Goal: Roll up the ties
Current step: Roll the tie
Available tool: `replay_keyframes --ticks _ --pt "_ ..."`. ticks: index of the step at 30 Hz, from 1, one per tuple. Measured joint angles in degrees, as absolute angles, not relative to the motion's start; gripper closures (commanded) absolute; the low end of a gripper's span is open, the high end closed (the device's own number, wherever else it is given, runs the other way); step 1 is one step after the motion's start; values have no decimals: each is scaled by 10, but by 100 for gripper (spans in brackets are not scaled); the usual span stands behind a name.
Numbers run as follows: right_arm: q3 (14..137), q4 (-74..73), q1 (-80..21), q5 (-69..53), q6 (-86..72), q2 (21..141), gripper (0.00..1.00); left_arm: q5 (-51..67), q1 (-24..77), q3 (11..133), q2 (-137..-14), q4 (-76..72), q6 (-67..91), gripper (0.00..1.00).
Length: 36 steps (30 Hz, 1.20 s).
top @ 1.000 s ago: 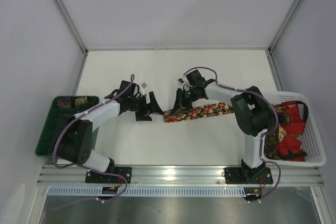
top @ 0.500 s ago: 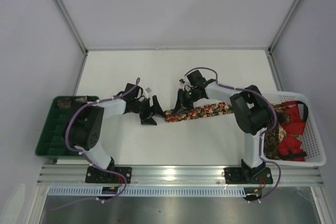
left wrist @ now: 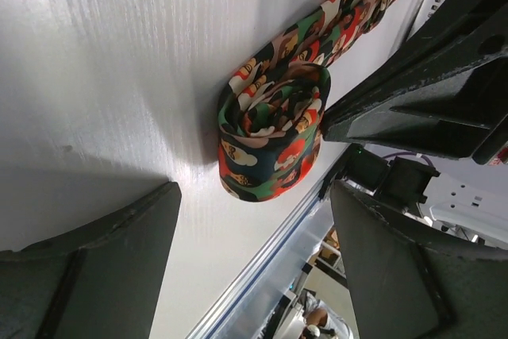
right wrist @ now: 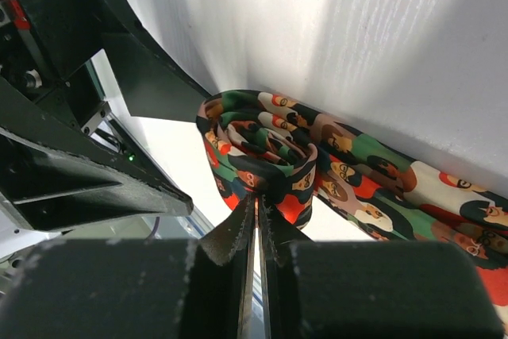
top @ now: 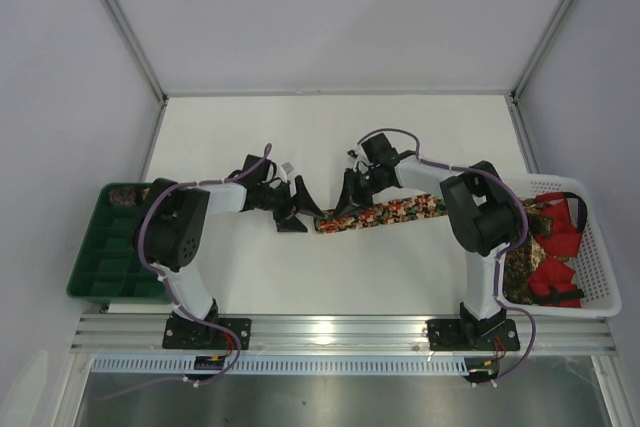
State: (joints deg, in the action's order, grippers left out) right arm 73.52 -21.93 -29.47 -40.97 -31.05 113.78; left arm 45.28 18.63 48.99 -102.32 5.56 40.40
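Observation:
A tie [top: 395, 212] with a busy red, green and dark pattern lies flat across the middle of the table. Its left end is curled into a small roll [left wrist: 270, 136]. My right gripper [top: 343, 209] is shut on the roll [right wrist: 258, 148], and its fingertips [right wrist: 238, 232] pinch the fabric at the roll's near side. My left gripper [top: 299, 209] stands open just left of the roll. The roll lies ahead of the left gripper's fingers [left wrist: 87, 267], and nothing is between them. More ties [top: 545, 247] fill the basket on the right.
A white mesh basket [top: 600, 292] stands at the table's right edge. A green compartment tray [top: 105, 257] sits at the left edge with rolled ties [top: 135, 194] in its far compartments. The two grippers are close together over the table's middle.
My left gripper has moved right, up close to the tie's rolled end, and its jaws have narrowed a little. The right gripper has stayed shut on the roll.

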Motion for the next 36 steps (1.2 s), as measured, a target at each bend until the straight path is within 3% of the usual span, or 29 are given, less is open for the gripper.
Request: replay_keyframes --ticks 14,20,27,36 --pt "703 -201 -293 -407 -310 1139 91 457 208 520 -1055 51 435 20" --pt "702 -195 -290 -408 -309 1142 91 452 222 550 -1076 72 428 26" --pt "701 -191 -284 -409 -308 1146 91 441 229 557 -1085 87 419 43" --pt "701 -189 -283 -409 -306 1146 91 421 244 578 -1086 123 420 45"
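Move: The rolled end of the tie lies just off the left hand's open fingertips, roughly 3 cm to its right, level fore and aft and 2 cm lower. The right hand's shut fingertips are at the roll's far side, about 5 cm right and 1 cm ahead of the left hand. The loose strip's middle lies some 19 cm right, 2 ahead and 3 below. From the right hand, the roll is about 2 cm left, 1 back and 2 down. Around the tie's rolled end the left fingers slide in from its free side, the hand going about 3 cm right and then sinking about 1 cm while they close by a third, until one finger touches each side. The right hand, still shut, sinks about 2 cm and eases 1 cm right, keeping its tips against the roll where the strip leaves it. ##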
